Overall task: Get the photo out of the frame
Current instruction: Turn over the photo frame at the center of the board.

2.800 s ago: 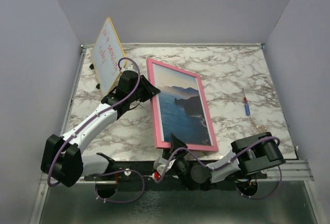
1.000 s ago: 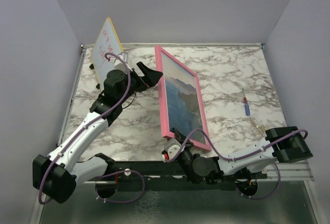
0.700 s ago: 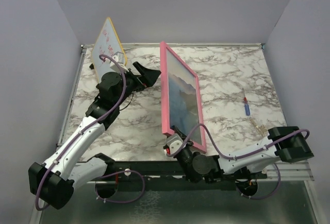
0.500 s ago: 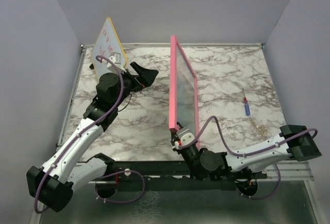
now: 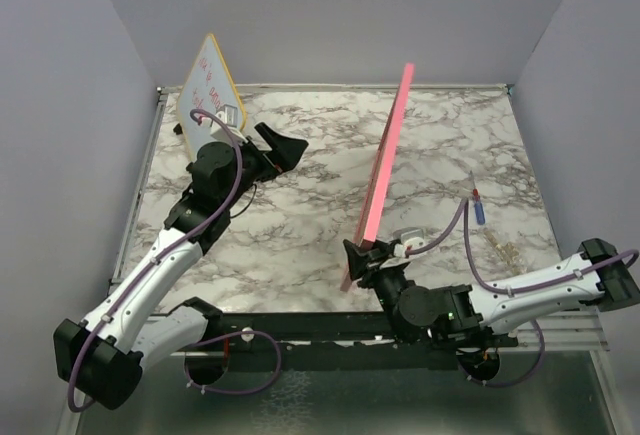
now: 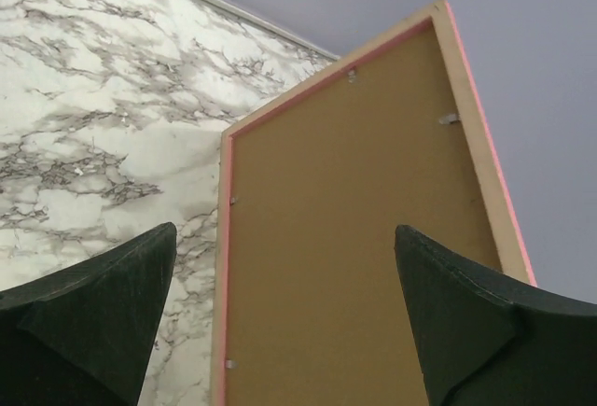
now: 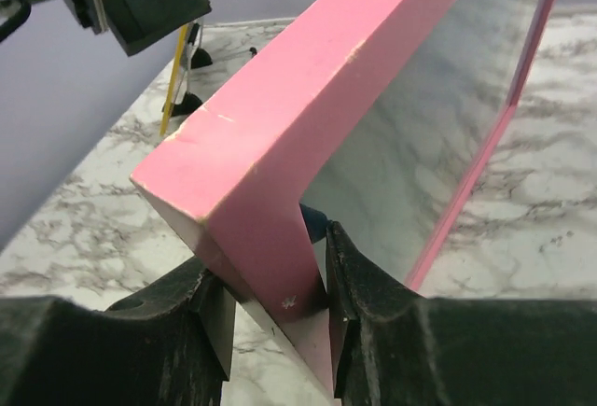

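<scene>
The frame [image 5: 385,180] stands on its long edge on the marble table [image 5: 260,245], nearly edge-on from above and leaning right. My right gripper [image 5: 362,255] is shut on its near corner. In the right wrist view both fingers [image 7: 364,294] clamp the thick pink border [image 7: 308,98]. The glass front mirrors the marble, so the photo is hidden. My left gripper [image 5: 285,147] hangs open to the frame's left, apart from it. In the left wrist view the frame's brown back [image 6: 354,238] with small metal clips [image 6: 352,76] fills the space ahead of the left gripper [image 6: 284,231].
A yellow-edged whiteboard [image 5: 208,90] with red writing stands at the back left, just behind my left arm. A blue-handled screwdriver [image 5: 479,210] and some small pale bits [image 5: 505,248] lie on the marble at the right. Grey walls enclose the table.
The frame has swung up from lying face-up to standing on edge and tips over to the right. My right arm swept right with it. My left gripper has opened wide, now apart from the frame.
</scene>
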Available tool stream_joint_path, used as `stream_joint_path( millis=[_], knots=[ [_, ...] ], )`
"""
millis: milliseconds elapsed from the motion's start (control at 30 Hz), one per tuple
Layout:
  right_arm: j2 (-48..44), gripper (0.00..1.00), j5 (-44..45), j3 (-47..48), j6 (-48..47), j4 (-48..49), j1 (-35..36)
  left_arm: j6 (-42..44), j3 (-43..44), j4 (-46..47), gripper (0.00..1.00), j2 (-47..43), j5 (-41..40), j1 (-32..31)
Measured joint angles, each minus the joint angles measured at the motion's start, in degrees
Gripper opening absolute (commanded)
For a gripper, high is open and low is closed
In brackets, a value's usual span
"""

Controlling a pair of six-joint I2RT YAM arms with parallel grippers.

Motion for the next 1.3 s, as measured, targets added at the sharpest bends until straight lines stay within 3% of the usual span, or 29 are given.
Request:
stream_joint_path(
  millis=[133, 400, 533, 667, 767, 900, 1300],
  knots=[
    [-1.09, 0.05, 3.87, 2.80, 21.66, -16.46, 0.02, -0.85, -1.55, 0.33, 0.99, 0.39, 0.42, 0.00],
    [1.53, 0.04, 3.52, 5.49, 63.36, -49.07, 0.07, -3.63, -10.03, 1.68, 0.99, 0.42, 3.52, 0.00],
    [5.44, 0.04, 3.37, 9.25, 88.08, -68.35, 0.13, -3.67, -12.09, 1.27, 0.99, 0.39, 4.07, 0.00],
    [11.10, 0.05, 5.09, 12.37, 105.31, -85.88, 0.52, -3.13, -13.22, 0.85, 0.99, -0.07, 4.13, 0.00],
    [14.05, 0.05, 6.47, 13.79, 111.99, -93.33, 0.52, -2.34, -14.34, 0.02, 0.99, -0.68, 4.11, 0.00],
    [14.05, 0.06, 7.65, 13.51, 112.91, -96.89, 0.57, -1.73, -16.37, -1.31, 0.99, -1.49, 4.09, 0.00],
    [4.42, 0.07, 5.20, 7.17, 112.93, -95.62, 0.52, -4.68, -24.61, 0.63, 0.99, -3.13, 6.56, 0.00]
  ],
)
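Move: The right fingers already grip the near side of the photo frame, which stands on edge, back facing left; its middle lies about 21 cm ahead, 4 right and 8 below. The table spot it is going to is some 18 ahead, 7 right and 22 below, the screwdriver roughly 28 ahead and 33 right. From the empty left hand, the frame's middle is level, about 22 right and 13 below; the whiteboard stands 26 left, 14 ahead. Keeping its pinch on the photo frame's near side, the right hand sinks about 8 cm and shifts as far right, rolling left side up, tipping down and turning clockwise, to lean the frame over face down. The open left hand drops some 18 cm and draws back a little, tipping about 20 degrees down, towards the frame's near left corner without gripping it. ##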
